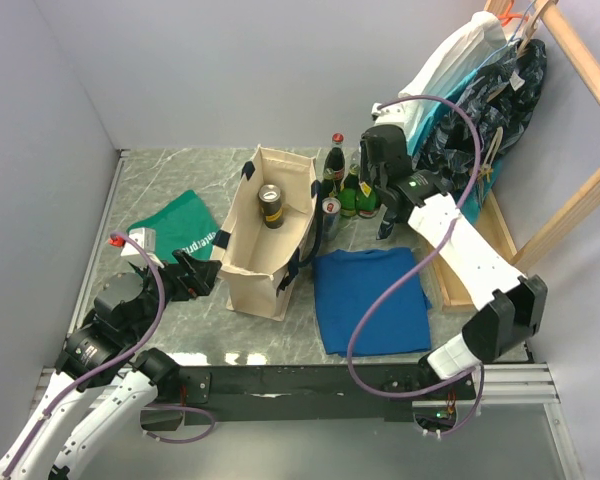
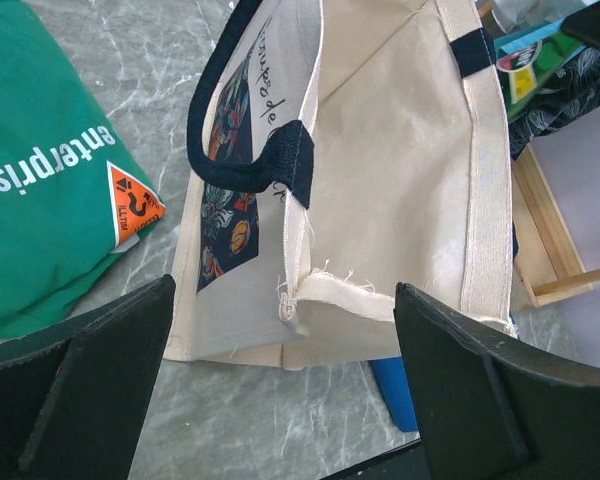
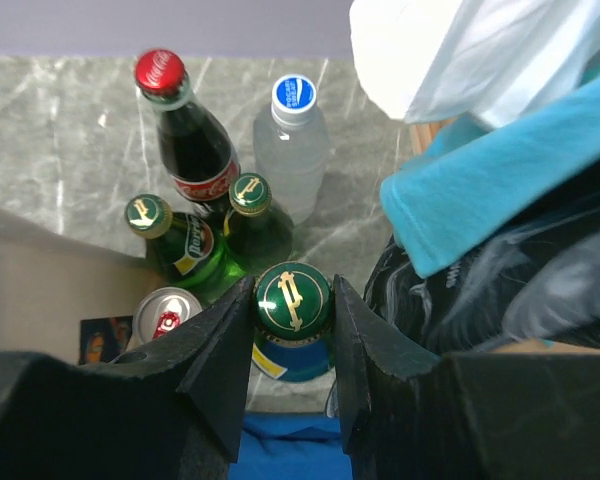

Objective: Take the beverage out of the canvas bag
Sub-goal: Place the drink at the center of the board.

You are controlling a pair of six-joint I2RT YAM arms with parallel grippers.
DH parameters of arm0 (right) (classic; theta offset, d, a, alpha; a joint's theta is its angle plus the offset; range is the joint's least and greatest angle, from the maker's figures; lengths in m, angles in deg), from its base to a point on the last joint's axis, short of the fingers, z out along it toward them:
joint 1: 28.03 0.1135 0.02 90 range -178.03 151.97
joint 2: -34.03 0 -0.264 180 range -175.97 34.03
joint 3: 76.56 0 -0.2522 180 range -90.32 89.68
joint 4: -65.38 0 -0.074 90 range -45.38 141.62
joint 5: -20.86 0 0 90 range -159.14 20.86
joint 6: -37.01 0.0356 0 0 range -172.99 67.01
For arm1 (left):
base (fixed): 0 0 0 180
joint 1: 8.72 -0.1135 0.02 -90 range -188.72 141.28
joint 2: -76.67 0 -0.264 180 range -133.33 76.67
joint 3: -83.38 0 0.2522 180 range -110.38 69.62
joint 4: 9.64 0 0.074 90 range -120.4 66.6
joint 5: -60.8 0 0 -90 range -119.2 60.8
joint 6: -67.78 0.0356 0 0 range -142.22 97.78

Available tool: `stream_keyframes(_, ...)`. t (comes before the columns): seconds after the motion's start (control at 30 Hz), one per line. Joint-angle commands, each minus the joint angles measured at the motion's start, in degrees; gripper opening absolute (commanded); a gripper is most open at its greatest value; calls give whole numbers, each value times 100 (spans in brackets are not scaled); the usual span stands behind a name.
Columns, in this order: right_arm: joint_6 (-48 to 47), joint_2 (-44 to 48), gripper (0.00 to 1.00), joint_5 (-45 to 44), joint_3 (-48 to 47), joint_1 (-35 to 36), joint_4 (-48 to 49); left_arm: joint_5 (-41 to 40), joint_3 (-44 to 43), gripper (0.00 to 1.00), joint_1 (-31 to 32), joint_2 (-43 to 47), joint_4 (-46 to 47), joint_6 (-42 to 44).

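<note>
The cream canvas bag (image 1: 242, 282) with navy handles stands upright and open mid-table. A dark can (image 1: 271, 206) stands inside it. My right gripper (image 3: 293, 290) is shut on the green, gold-marked cap of a green bottle (image 3: 293, 300), a beverage held outside the bag to its right, beside the other bottles. In the top view this gripper (image 1: 370, 200) is over the bottle cluster. My left gripper (image 2: 285, 290) is open at the bag's near corner, and the canvas bag (image 2: 400, 200) sits just beyond its fingers. In the top view the left gripper (image 1: 202, 270) is left of the bag.
A cola bottle (image 3: 195, 150), a clear water bottle (image 3: 292, 150), two green bottles (image 3: 185, 240) and a silver can (image 3: 165, 315) stand to the right of the bag. A green cloth (image 1: 180, 230) lies left, a blue cloth (image 1: 370, 295) right. Clothes hang on a wooden rack (image 1: 570, 190).
</note>
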Motion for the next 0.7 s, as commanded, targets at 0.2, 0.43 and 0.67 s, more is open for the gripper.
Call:
stream_keyframes(0.2,130,-261,0,-147,-186,-143,1064,9,-82,96,-24,-82,214,102)
stream_keyframes(0.43,218,-262,0,-139,226,-134,1414,8,-82,96,-41,-91,214,94)
stream_keyframes(0.67,315,-130,0,-103,973,-143,2179,44,-73,96,-50,-118,223,111)
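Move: My right hand holds the green-capped bottle upright by its neck. The free spot on the board lies about 2 cm ahead and some 26 cm below. The nearer standing green bottle is roughly 7 cm ahead and 4 cm left of my right hand; the soda can is about 2 cm ahead and 10 cm left, and the clear bottle 13 cm straight ahead. From my left hand the spot is about 21 cm ahead and 38 cm right, some 22 cm lower. With my right fingers still shut on the bottle's neck, I lower the green-capped bottle about 6.5 cm towards the free patch of board on the near right side of the standing drinks. I ease it some 2 cm forward in the first half, check the descent briefly, then go straight down faster, the hand barely tipping. ##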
